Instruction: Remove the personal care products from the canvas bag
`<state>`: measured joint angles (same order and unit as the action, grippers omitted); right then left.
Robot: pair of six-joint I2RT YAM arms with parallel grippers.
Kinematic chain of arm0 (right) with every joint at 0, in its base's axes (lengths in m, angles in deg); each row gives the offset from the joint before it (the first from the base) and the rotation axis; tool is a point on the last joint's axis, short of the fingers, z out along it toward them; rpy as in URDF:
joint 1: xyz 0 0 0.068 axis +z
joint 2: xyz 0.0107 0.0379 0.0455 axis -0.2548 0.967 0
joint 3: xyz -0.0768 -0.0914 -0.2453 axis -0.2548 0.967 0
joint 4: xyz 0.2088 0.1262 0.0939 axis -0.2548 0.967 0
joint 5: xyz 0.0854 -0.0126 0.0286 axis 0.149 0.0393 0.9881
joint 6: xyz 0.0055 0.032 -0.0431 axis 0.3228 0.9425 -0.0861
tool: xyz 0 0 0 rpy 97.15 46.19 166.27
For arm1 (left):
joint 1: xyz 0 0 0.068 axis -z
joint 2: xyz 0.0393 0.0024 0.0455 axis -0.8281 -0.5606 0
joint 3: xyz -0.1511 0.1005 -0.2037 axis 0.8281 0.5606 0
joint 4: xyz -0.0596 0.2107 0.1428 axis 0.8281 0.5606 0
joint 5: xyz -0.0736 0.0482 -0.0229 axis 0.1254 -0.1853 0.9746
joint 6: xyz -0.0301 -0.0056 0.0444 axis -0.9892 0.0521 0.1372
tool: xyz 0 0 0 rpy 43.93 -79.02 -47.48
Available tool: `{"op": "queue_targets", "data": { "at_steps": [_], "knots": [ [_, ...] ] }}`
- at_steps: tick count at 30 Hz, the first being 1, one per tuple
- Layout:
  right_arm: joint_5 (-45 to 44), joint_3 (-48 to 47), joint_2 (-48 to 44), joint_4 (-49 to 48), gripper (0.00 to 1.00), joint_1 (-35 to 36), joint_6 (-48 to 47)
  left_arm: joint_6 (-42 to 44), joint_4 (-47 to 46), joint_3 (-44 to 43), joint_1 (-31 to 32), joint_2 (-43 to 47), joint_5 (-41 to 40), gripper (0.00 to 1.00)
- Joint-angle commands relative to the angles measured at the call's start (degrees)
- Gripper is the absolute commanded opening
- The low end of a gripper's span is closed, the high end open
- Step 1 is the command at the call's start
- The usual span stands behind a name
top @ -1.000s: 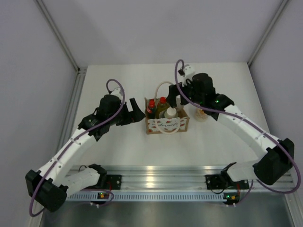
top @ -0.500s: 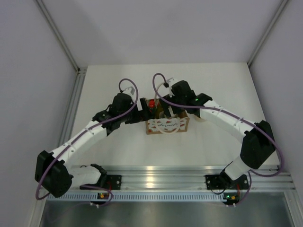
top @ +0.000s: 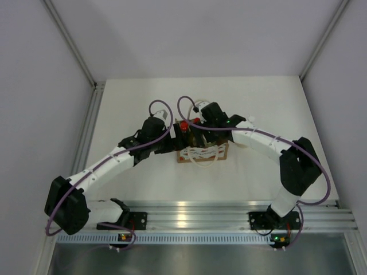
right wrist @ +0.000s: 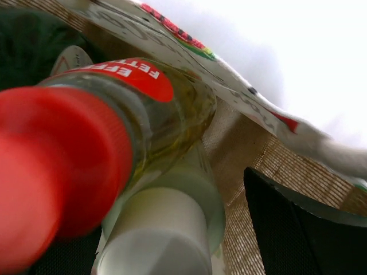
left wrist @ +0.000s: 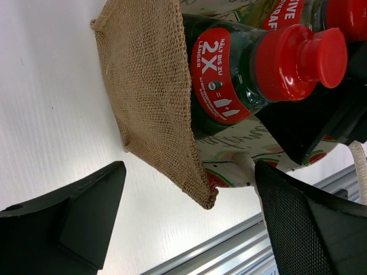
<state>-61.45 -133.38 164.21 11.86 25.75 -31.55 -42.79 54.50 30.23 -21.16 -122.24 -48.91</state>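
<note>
The canvas bag (top: 206,153) stands mid-table with both arms bent over it. In the left wrist view its burlap side (left wrist: 149,86) and near corner lie between the wide-apart fingers of my left gripper (left wrist: 195,217), which is open and touches nothing. A dark green bottle with a red cap (left wrist: 229,86) leans out of the bag. My right gripper (right wrist: 172,252) is inside the bag mouth and open. It straddles the pale green bottle with a white cap (right wrist: 172,223), and its right finger (right wrist: 304,229) is apart from the bottle. The yellow bottle with a red cap (right wrist: 166,109) lies against the pale green one.
An aluminium rail (top: 229,209) runs along the near table edge, also seen in the left wrist view (left wrist: 229,246). Grey walls close in the white table (top: 132,103) on three sides. A cream loop handle (top: 200,156) hangs over the bag's patterned front.
Both arms have swung inward to the bag. The left gripper moved right to the bag's left side. The right gripper came over and down among the bottles, its jaws narrowing a little.
</note>
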Motion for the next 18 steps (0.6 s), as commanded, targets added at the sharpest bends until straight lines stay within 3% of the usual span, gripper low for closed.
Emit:
{"op": "queue_targets", "data": {
  "at_steps": [1,7,10,11,18],
  "knots": [
    [-2.65,-0.75,2.18,0.8,0.9,0.88,-0.45,-0.68,-3.62,1.01,0.41,1.52,-1.16,0.98],
    [-2.65,-0.93,5.18,0.71,0.86,1.06,-0.54,-0.95,-3.45,1.72,0.5,3.45,-1.25,0.98],
    [-2.74,-0.93,5.27,0.63,0.68,1.24,-0.54,-0.95,-3.45,1.98,0.59,4.07,-1.16,0.98],
    [-2.66,-0.93,4.66,0.62,0.56,1.24,-0.62,-0.95,-3.45,2.07,0.59,4.16,-1.25,0.98],
    [-1.95,-1.45,1.4,0.54,0.19,1.24,-1.5,-1.04,-3.53,2.25,0.59,4.25,-1.07,0.98]
  ]
}}
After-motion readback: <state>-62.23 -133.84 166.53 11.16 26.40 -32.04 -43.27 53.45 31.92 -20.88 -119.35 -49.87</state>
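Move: Down in the bag's right half, the white-capped bottle already stands between the right hand's open fingers, its middle about 4 cm below them. The olive red-capped bottle is about 3 cm to the left of this bottle and 4 cm farther out; the dark green bottle is some 8 cm to its left and 2 cm farther out. From the left hand, beside the bag's left end, the white-capped bottle is about 8 cm right, 3 cm ahead and 7 cm below. Sinking a last 1 cm or so into the bag, the right hand stops low around the white-capped bottle, then closes its fingers by about a quarter of their range. The finger on the bag's right side comes across onto the bottle, and the two pinch it below the cap. The hand then holds still, with no lift. ##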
